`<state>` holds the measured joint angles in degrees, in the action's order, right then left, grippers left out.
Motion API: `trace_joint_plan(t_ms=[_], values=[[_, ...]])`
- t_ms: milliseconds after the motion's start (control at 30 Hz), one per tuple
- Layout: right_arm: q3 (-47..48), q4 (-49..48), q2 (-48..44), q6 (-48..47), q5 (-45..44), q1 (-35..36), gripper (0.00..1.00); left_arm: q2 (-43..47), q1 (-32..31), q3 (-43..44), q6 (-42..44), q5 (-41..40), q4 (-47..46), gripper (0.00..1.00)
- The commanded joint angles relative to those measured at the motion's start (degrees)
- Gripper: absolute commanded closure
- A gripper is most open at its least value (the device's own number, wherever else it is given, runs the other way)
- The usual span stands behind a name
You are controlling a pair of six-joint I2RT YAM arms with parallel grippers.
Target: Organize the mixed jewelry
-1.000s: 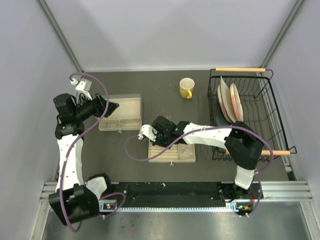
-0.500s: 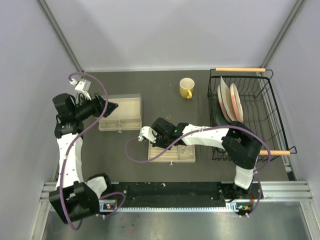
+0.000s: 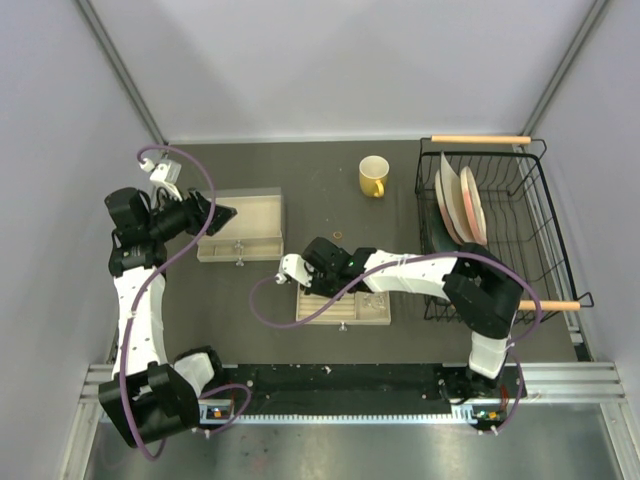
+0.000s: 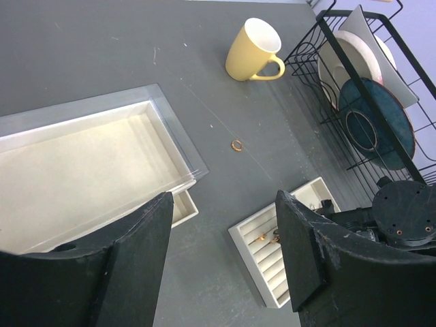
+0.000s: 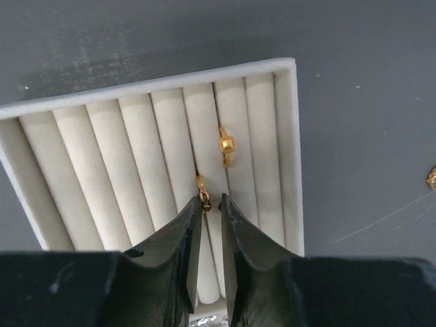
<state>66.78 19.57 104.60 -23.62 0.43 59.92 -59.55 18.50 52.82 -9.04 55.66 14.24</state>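
Note:
In the right wrist view, the cream slotted jewelry box (image 5: 286, 136) holds two gold rings. One ring (image 5: 226, 146) stands in a slot near the right wall. The other ring (image 5: 203, 187) sits in the neighbouring slot, against my left fingertip. My right gripper (image 5: 210, 199) hovers right over it with the jaws a narrow gap apart, clamping nothing. A silvery glittery cluster (image 5: 211, 320) peeks out below the fingers. One copper ring (image 4: 236, 144) lies loose on the table beyond the box. My left gripper (image 4: 223, 204) hangs open and empty, high above the table.
A shallow cream tray (image 3: 242, 228) sits under the left arm. The yellow mug (image 3: 373, 176) stands at the back. At the right, a black wire dish rack (image 3: 490, 230) holds plates. From above, the jewelry box (image 3: 345, 320) lies near the front middle.
The right gripper's jaws have parted slightly at the ring in the slot, and the arm has hardly moved. The left arm has not moved.

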Motion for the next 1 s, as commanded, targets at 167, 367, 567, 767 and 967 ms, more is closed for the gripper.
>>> trace_joint_plan(t_ms=[167,367,567,767,967], values=[[6.0,5.5,-3.9,-1.3,-5.3,0.5,0.64,-0.2,0.6,1.0,0.6,1.6,-0.1,0.33],[10.3,6.5,-7.2,-1.8,-7.5,-0.6,0.61,-0.2,0.8,1.5,1.1,1.7,0.4,0.33],[16.4,7.2,-4.3,-0.6,-9.4,-6.6,0.60,-0.8,0.9,1.6,0.8,2.1,0.1,0.33],[24.1,9.0,3.7,2.1,-8.9,-12.1,0.60,-0.9,1.1,1.8,0.8,1.6,0.0,0.33],[29.9,10.5,10.0,3.6,-5.8,-15.0,0.63,-0.7,1.4,2.1,1.8,1.0,0.6,0.33]])
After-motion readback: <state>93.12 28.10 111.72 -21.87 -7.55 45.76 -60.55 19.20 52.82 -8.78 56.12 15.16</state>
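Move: The loose ring on the table lies about 13 cm ahead of the right hand, 3 cm to its right and 2 cm lower. A ring already in the tray sits some 3 cm left of the hand and 1 cm ahead; the yellow mug stands about 25 cm ahead, 14 cm right. From the left hand, the loose ring is about 24 cm right, 3 cm ahead and 26 cm below. Opening, the right hand leaves the slotted ring, arcing up and some 16 cm forward over the loose ring. ##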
